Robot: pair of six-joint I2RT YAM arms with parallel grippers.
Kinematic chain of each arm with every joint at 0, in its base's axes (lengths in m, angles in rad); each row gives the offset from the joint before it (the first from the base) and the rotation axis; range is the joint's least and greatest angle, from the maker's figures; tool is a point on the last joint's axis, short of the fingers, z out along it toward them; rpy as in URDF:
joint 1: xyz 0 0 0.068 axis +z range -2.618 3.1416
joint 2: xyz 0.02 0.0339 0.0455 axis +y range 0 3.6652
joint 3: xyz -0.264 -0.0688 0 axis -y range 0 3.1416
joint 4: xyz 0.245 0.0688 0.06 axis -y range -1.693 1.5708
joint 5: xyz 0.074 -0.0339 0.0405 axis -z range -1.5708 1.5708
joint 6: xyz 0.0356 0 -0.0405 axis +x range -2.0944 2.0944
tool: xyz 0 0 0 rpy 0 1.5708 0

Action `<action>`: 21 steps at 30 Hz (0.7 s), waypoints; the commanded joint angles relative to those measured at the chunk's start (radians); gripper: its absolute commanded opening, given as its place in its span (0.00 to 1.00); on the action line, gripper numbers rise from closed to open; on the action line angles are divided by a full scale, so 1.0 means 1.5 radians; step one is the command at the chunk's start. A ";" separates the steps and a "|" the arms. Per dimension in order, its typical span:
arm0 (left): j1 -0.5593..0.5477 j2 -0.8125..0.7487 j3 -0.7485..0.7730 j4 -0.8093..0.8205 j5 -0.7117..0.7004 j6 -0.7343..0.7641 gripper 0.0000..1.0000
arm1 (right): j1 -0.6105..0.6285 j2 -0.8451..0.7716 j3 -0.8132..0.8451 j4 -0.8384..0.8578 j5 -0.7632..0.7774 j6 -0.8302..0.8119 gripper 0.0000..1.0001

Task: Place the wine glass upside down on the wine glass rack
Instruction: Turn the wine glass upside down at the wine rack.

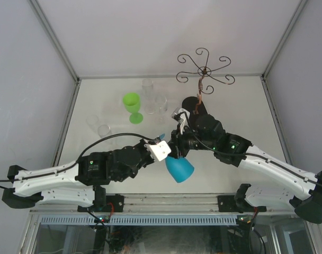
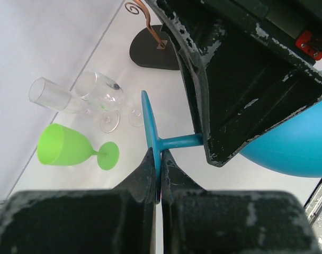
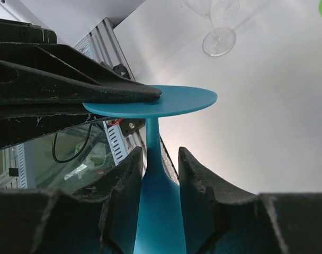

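A blue wine glass hangs tilted above the table's near middle, its bowl toward the front edge. My left gripper is shut on the rim of its flat foot; in the left wrist view the left gripper pinches that disc edge-on. My right gripper comes from the right. In the right wrist view the right gripper is closing round the neck where the stem widens into the bowl. The wine glass rack stands at the back right, its dark base behind the glass.
A green wine glass stands at the back centre-left, and lies sideways in the left wrist view. Clear glasses stand beside it, with two more clear ones on the left. White walls close the table in; a metal rail runs along the front.
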 commanded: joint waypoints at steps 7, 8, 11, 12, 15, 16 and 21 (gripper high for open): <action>-0.006 -0.013 0.046 0.026 -0.041 0.009 0.00 | 0.020 -0.024 -0.021 0.057 0.041 0.002 0.23; -0.006 -0.011 0.046 0.027 -0.044 0.009 0.00 | 0.020 -0.025 -0.021 0.059 0.042 0.001 0.20; -0.006 -0.011 0.045 0.026 -0.050 0.010 0.00 | 0.022 -0.029 -0.024 0.063 0.045 0.001 0.09; -0.006 -0.011 0.045 0.027 -0.051 0.009 0.00 | 0.023 -0.030 -0.026 0.067 0.046 0.001 0.03; -0.006 -0.013 0.046 0.026 -0.055 0.004 0.00 | 0.026 -0.032 -0.032 0.078 0.051 0.002 0.00; -0.006 -0.016 0.048 0.027 -0.054 0.001 0.00 | 0.027 -0.035 -0.035 0.082 0.055 0.001 0.00; -0.006 -0.031 0.048 0.032 -0.050 -0.006 0.02 | 0.031 -0.053 -0.041 0.106 0.079 -0.001 0.00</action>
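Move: The blue wine glass's stem lies between the right hand's parted fingertips, about 1 cm to its left, level in height and depth; its bowl hangs some 7 cm back, 2 cm right and 3 cm lower. The rack's middle is roughly 32 cm ahead, 13 cm right and 14 cm below. From the left hand, still gripping the foot, the stem is about 2 cm back and 3 cm right. Right hand closes and pinches the blue stem, rising under 1 cm, while the left keeps gripping the foot. ##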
